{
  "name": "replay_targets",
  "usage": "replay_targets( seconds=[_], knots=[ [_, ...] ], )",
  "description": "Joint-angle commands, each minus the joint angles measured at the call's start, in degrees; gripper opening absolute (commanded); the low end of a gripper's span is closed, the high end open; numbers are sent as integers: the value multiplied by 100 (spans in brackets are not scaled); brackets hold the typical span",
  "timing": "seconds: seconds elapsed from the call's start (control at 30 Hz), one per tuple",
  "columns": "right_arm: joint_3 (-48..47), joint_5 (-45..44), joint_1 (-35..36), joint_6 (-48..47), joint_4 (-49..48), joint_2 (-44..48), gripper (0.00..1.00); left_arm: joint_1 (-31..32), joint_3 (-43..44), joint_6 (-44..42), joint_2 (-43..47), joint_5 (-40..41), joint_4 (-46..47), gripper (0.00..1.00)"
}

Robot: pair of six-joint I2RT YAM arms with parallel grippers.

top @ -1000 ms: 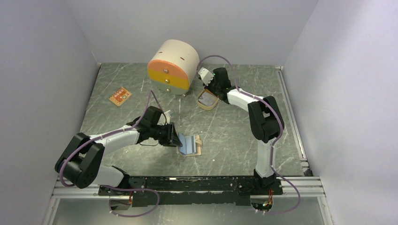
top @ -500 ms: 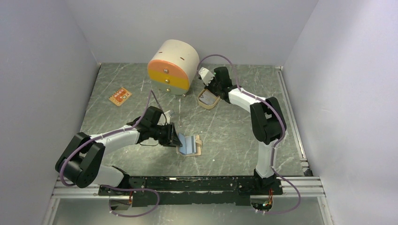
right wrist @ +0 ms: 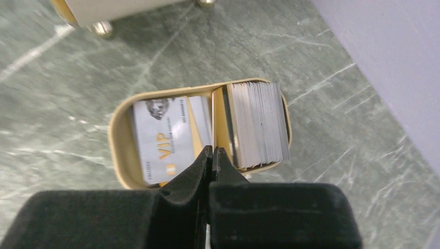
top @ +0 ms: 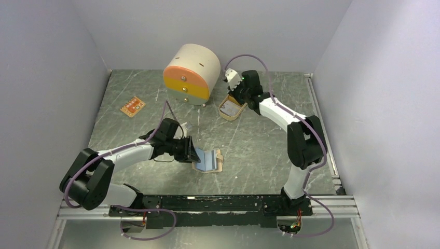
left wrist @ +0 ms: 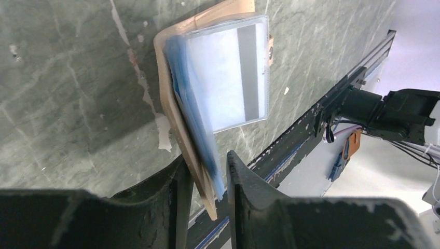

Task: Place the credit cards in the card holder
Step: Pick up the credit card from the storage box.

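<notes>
The tan card holder (top: 211,162) lies open on the table near the front, with a light blue card (left wrist: 223,78) in its inner pocket. My left gripper (top: 193,151) is part open around the card holder's raised flap (left wrist: 171,104), which stands between the fingertips of the left gripper (left wrist: 207,161). Further credit cards lie in a beige oval tray (top: 231,110): a grey VIP card (right wrist: 161,137) lying flat and a stack on edge (right wrist: 259,124). My right gripper (right wrist: 211,150) hovers just above the tray's near rim (right wrist: 117,155), shut with nothing in it.
A round cream drawer box with an orange-yellow front (top: 189,72) stands at the back, left of the tray. A small orange item (top: 132,107) lies at the far left. Walls close in three sides, and a metal rail (top: 207,202) runs along the near edge.
The right gripper has shut on nothing, and its arm has shifted to the right over the tray. The left gripper has stayed put on the holder's flap.
</notes>
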State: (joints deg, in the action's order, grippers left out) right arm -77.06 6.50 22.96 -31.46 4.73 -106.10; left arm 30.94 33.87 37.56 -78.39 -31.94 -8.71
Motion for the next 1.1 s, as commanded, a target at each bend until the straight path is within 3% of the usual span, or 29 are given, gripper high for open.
replay_targets(
  seconds=[0.0,0.33,0.47,0.6,0.73,1.07],
  knots=[
    [167,327,7,1287,128,624,0,-9,68,63,190,376,-271,35],
    [756,344,53,4086,833,1732,0,-24,23,180,328,850,-443,38],
    [1248,818,52,5433,911,2228,0,-26,-99,240,413,905,-402,35],
    [2247,1444,94,6673,254,2888,0,-54,-176,253,473,1019,-435,35],
    [3428,1508,385,7887,-807,3558,0,-78,-222,262,520,993,-379,37],
    [4537,10,2307,8927,-2138,3706,0,-208,-343,332,465,1018,-295,35]
  ],
)
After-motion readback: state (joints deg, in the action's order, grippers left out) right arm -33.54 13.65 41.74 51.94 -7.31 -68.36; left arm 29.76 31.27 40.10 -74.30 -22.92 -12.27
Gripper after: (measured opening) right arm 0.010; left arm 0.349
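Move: The right gripper already pinches a card near the storage box, whose middle lies about 5 cm back, 2 cm left and 9 cm below. The card holder's middle is roughly 31 cm back from that gripper, 13 cm left and 10 cm below. The drawer cabinet stands about 3 cm ahead and 20 cm left of it. From the left gripper, which already grips the holder's left edge, the holder's middle lies level fore and aft, some 4 cm right and 2 cm lower. Keep the right fingers shut on the card and lift about 6 cm while drawing back, then sink again as you sweep back towards the card holder, some 27 cm in all, veering left near the end. Roll the wrist about 75 degrees on the way, its left side rising. Meanwhile, with the left gripper keeping the holder's edge, draw it about 3 cm left and slightly down. ##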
